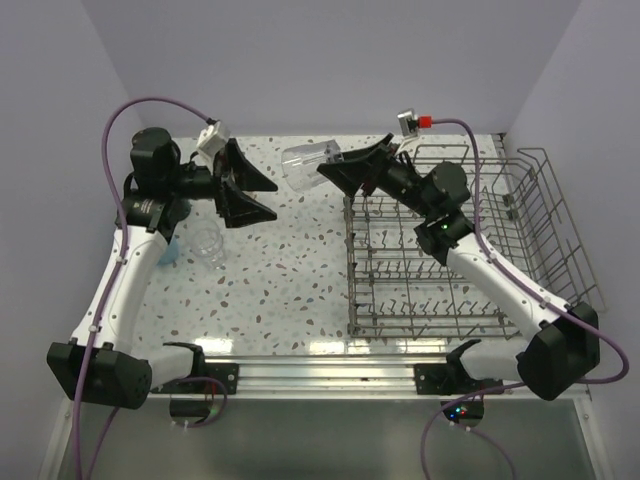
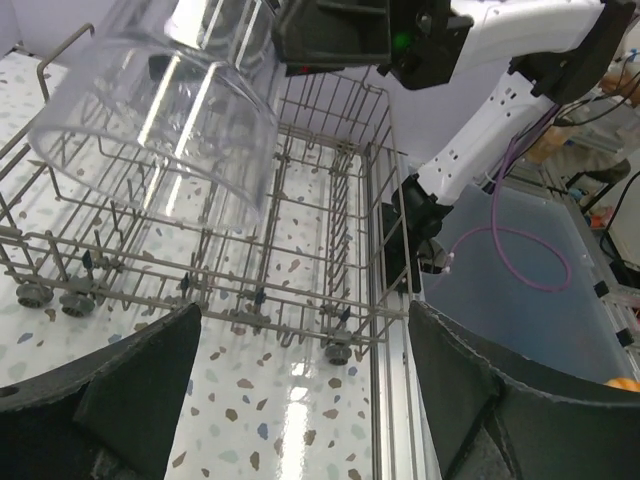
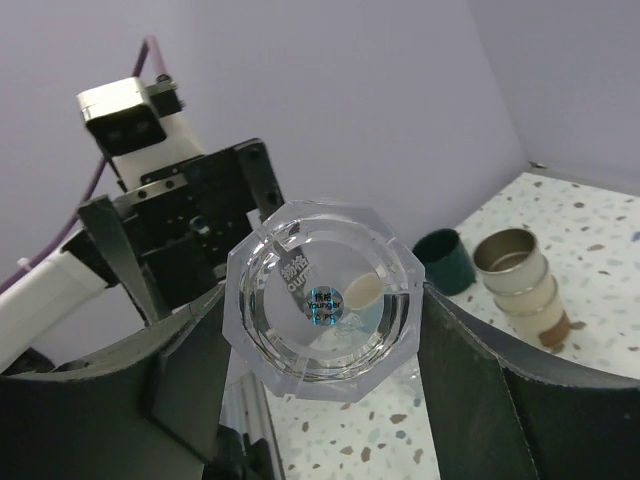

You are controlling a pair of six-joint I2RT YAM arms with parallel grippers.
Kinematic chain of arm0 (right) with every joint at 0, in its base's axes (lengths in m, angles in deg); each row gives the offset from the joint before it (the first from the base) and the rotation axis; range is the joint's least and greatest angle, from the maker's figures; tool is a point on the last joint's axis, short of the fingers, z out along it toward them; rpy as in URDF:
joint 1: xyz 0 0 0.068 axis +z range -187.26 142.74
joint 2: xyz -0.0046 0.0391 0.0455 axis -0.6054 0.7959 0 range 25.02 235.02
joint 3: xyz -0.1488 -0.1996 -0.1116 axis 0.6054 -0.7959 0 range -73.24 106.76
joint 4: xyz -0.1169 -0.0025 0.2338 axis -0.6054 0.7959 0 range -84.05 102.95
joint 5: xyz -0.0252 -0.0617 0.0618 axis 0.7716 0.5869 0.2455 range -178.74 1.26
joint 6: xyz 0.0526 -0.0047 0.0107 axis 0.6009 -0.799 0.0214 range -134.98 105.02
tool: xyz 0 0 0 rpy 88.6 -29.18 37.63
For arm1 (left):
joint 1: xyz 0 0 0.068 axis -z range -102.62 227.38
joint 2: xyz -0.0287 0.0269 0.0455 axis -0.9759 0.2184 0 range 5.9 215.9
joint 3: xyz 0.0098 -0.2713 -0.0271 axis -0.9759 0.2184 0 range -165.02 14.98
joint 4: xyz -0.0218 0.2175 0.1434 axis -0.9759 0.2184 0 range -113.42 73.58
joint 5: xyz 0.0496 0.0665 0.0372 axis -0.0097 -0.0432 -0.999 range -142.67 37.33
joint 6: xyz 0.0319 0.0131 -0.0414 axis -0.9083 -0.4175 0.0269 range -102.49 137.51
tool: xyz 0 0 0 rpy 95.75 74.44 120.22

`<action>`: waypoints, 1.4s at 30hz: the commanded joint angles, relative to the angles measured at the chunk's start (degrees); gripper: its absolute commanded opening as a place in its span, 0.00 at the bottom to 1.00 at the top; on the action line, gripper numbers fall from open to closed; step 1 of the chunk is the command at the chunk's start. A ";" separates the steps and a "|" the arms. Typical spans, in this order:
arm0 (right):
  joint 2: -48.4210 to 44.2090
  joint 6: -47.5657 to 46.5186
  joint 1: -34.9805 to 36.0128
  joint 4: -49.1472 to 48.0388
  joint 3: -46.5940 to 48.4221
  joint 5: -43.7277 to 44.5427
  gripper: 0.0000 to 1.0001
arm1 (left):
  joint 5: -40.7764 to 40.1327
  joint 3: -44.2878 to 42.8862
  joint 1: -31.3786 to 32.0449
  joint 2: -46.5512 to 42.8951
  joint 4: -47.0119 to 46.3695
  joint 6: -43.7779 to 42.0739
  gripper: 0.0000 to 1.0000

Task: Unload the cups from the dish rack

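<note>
My right gripper (image 1: 335, 168) is shut on a clear glass tumbler (image 1: 310, 165), held on its side in the air left of the dish rack (image 1: 560, 230). Its faceted base (image 3: 322, 300) sits between the right fingers (image 3: 500, 400). My left gripper (image 1: 262, 195) is open just left of the tumbler, with nothing between its jaws. From the left wrist, the tumbler (image 2: 160, 130) hangs above and ahead of the left gripper (image 2: 305, 380), with the wire rack (image 2: 330, 200) behind it. A second clear tumbler (image 1: 208, 243) stands on the table. No cups show in the rack.
A dark teal mug (image 3: 445, 260) and a metallic beige tumbler (image 3: 518, 285) stand together on the speckled table. A pale blue object (image 1: 170, 250) is partly hidden by the left arm. Walls close the back and sides.
</note>
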 commanded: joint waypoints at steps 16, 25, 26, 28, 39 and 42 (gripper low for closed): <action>7.45 5.45 8.32 -15.09 0.69 -0.93 0.27 | -2.29 0.09 -0.41 -0.32 -18.79 15.07 0.41; 9.56 6.42 8.93 -15.45 -0.54 -1.10 0.29 | -3.08 0.27 -0.94 -0.94 -14.84 11.40 0.00; 9.56 6.07 8.93 -15.10 -0.72 -1.01 0.44 | -3.44 -0.09 -1.03 -0.94 -10.66 10.07 0.00; 9.30 4.41 8.93 -12.73 -0.89 -0.40 0.69 | -6.33 -2.36 -1.91 -0.85 -4.50 2.73 0.00; 4.11 -8.08 8.93 5.54 -1.07 5.40 0.98 | -46.55 -17.05 -2.17 3.72 46.40 -39.29 0.00; 4.46 -8.09 8.93 5.91 -2.03 6.11 0.98 | -56.56 -17.15 -2.17 4.95 53.80 -44.41 0.00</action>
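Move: The clear cup, held by its base in the right gripper, lies mid-air about 7 cm ahead of the left gripper, 10 cm to its right and 5 cm above, mouth facing left. Some 22 cm below the left gripper stand the cup stack, about 13 cm ahead and 9 cm left, and another clear cup, level with it and roughly 15 cm left. From the right gripper, the left gripper is about 15 cm left, 4 cm back and 3 cm lower. Carry the cup about 6 cm left and slightly back with the right gripper while the left rises a little and shuts its fingers on the cup's wall at the rim; then open the right fingers and sink the empty hand away. Take the cup left, down and forward with the left, about 9 cm down, its fingers swinging forward and tipping down some 30 degrees each. ##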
